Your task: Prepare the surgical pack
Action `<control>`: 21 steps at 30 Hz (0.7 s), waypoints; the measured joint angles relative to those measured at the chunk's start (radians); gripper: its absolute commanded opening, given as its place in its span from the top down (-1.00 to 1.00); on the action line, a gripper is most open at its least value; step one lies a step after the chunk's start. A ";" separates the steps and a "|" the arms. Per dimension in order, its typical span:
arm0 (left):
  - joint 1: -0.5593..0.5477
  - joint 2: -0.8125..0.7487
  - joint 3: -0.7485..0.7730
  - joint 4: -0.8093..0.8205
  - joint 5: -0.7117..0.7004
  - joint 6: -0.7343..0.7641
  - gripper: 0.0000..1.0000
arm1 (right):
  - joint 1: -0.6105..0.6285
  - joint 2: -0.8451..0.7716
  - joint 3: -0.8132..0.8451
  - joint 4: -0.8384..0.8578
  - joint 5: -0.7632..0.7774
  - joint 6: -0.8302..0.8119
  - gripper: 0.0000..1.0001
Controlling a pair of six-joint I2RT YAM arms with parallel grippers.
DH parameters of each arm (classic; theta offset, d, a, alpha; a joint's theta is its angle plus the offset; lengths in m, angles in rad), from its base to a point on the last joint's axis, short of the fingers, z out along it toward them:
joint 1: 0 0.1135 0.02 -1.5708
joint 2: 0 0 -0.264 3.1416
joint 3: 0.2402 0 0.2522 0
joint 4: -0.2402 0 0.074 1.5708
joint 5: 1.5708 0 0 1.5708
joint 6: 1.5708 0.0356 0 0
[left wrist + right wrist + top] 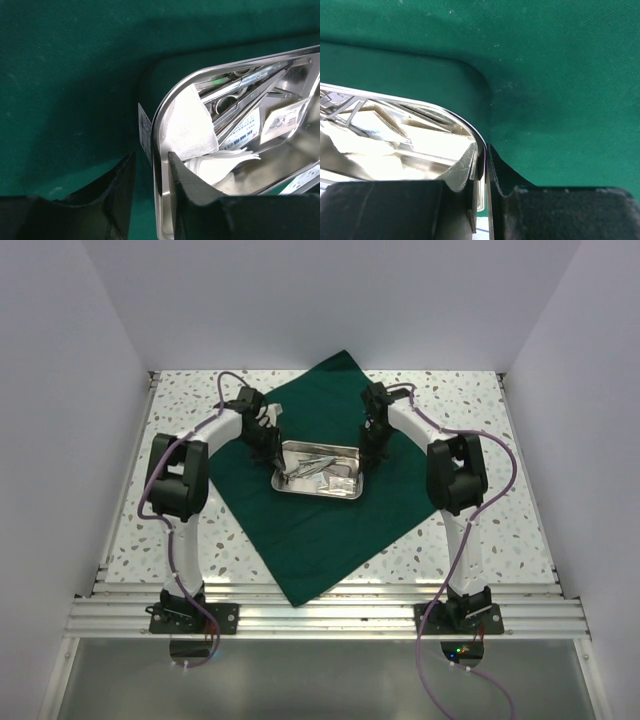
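The dark green cloth (300, 530) lies flat as a diamond on the table. The steel tray (315, 492) rests at its centre, holding silver scissors (235, 97), white gauze (187, 122) and printed packets (280, 120). My left gripper (151, 155) straddles the tray's left rim (169, 97). Its jaws are apart: the inner finger touches the wall and the outer finger stands off over the cloth. My right gripper (482, 147) is shut on the tray's right rim (420, 107), one finger inside and one outside. Both grippers (272, 455) (368, 455) flank the tray.
Speckled tabletop (180, 410) shows around the cloth. White walls enclose the left, back and right sides. An aluminium rail (320, 615) with both arm bases runs along the near edge. Purple cables loop beside each arm.
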 measured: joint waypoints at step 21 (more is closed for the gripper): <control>0.048 0.032 0.048 0.020 -0.008 -0.011 -0.37 | 0.008 0.000 -0.012 -0.016 -0.016 -0.012 0.07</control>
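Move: At either end of the tray, the hands have its short rims between their fingers. From the left hand the tray's middle lies about 9 cm to the right, 1 cm back and 2 cm lower; the folded gauze is about 3 cm right and 1 cm ahead, the instruments about 8 cm right and level with it. From the right hand the tray's middle is about 9 cm left and 2 cm back, the flat packets about 4 cm left and 2 cm back. Letting go of the tray from both ends: the left fingers, already parting at the left rim, spread to roughly twice their gap as that hand slides about 2.5 cm forward and nearly 2 cm left, staying low. The right fingers keep their pinch on the right rim at first, then open part way, easing about 1 cm back with both tips still astride the rim. ##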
